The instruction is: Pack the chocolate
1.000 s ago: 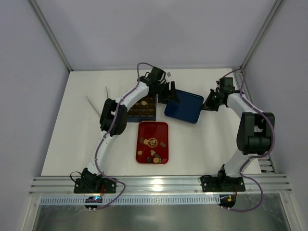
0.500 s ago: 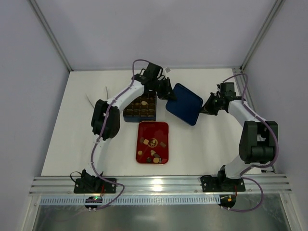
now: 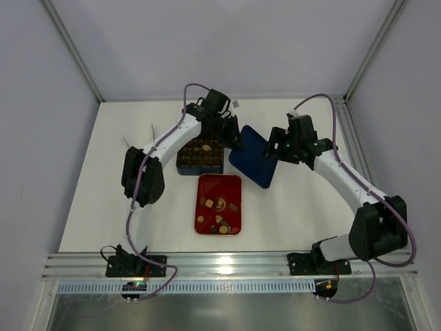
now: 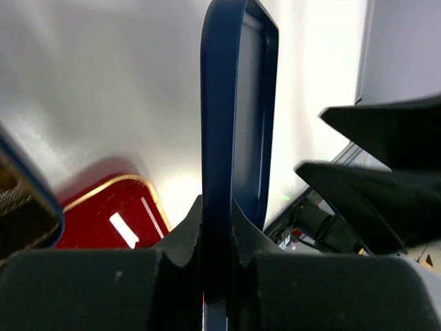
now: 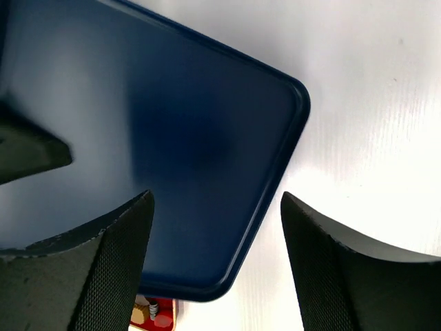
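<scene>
Several small chocolate pieces [image 3: 219, 205] lie in the red tray [image 3: 234, 185]. A few more sit in the dark brown gridded box [image 3: 200, 160]. A dark blue lid [image 3: 252, 163] hangs tilted to the right of the box. My left gripper [image 3: 234, 138] is shut on its left rim; in the left wrist view that rim [image 4: 217, 124] runs up between the jaws of the left gripper [image 4: 217, 224]. My right gripper [image 3: 278, 148] stands open over the lid's right side, and in its own view the right gripper [image 5: 217, 200] has its fingers apart above the lid [image 5: 172, 131], holding nothing.
The red tray [image 4: 103, 217] lies below the lid, with pieces showing at its edge [image 5: 153, 312]. The white table [image 3: 103, 179] ends at the back wall and side posts. A thin white strip [image 3: 131, 148] lies at the left.
My right gripper has opened, let go of the blue lid and swung left over it. My left gripper has shut on the lid's left rim, and the lid has shifted left.
</scene>
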You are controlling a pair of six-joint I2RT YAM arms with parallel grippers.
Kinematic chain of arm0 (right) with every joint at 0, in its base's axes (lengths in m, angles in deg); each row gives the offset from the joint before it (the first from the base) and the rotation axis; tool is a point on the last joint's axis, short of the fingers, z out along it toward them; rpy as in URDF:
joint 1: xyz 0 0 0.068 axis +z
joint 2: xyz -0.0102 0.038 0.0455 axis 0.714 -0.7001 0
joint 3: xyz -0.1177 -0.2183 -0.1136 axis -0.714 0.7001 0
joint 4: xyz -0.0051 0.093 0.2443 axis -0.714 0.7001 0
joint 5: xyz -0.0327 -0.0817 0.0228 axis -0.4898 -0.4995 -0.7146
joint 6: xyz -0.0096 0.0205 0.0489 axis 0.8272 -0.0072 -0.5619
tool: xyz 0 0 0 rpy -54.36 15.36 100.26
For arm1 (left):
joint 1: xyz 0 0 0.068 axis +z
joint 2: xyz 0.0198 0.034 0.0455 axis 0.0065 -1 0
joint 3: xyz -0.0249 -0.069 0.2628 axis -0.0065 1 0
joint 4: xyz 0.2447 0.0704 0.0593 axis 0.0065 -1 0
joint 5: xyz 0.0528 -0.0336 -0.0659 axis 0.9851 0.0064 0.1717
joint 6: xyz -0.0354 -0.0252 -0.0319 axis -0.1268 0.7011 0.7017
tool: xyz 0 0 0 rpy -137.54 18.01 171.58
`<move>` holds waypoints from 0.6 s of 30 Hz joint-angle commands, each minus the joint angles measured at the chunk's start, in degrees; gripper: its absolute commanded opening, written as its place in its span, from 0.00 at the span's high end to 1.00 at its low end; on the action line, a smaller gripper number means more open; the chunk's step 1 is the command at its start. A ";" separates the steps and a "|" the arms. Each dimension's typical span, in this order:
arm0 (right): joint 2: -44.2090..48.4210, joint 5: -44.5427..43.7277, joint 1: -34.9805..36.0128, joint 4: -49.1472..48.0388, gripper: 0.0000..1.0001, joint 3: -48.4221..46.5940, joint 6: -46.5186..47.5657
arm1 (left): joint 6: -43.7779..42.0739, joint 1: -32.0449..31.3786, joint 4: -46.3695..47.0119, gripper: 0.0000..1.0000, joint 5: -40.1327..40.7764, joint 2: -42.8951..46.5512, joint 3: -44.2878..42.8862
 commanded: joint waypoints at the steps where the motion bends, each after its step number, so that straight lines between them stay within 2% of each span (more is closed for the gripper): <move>1: 7.25 -13.81 7.69 2.48 0.25 -5.12 4.02 | -4.43 0.93 -8.43 1.00 3.56 5.77 -2.70; 6: 11.31 -27.26 21.22 2.66 0.22 -6.18 8.23 | -4.61 3.75 -12.82 1.00 3.82 6.83 -3.05; 7: 11.48 -29.46 27.07 2.92 0.22 -7.14 10.42 | -4.61 3.92 -13.53 1.00 3.82 6.65 -4.10; 9: 10.52 -37.19 32.47 3.71 0.22 -8.02 12.71 | -4.61 4.54 -15.46 1.00 3.82 6.39 -5.07; 10: 9.91 -40.00 37.54 4.15 0.22 -8.99 14.29 | -4.43 4.80 -15.99 1.00 3.47 6.21 -5.86; 14: 5.69 -48.63 46.17 5.04 0.22 -11.10 18.24 | -3.20 6.30 -17.66 1.00 0.76 5.42 -6.83; 18: 0.51 -55.39 51.47 5.03 0.22 -13.74 22.03 | -2.32 6.65 -17.49 1.00 -0.48 6.12 -5.70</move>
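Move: The left hand holds the blue lid by its left edge, the lid's middle roughly 8 cm right and 6 cm below. From this hand the chocolate box stands some 14 cm left, 6 cm ahead and 14 cm below, and the red tray about 15 cm back, 6 cm left and 16 cm below. From the right hand, the lid's middle lies 5 cm left, 2 cm ahead and 4 cm below; the box 25 cm left, 10 cm ahead and 11 cm below. Leftward towards the chocolate box, the left hand carries the blue lid about 7 cm, rising a little and keeping its pinch on the lid's left edge. The right hand, empty and staying wide open, swings left, back and up round the lid's near side, some 15 cm to the left, easing down slightly at the end, while its fingers tip up and turn counter-clockwise. ##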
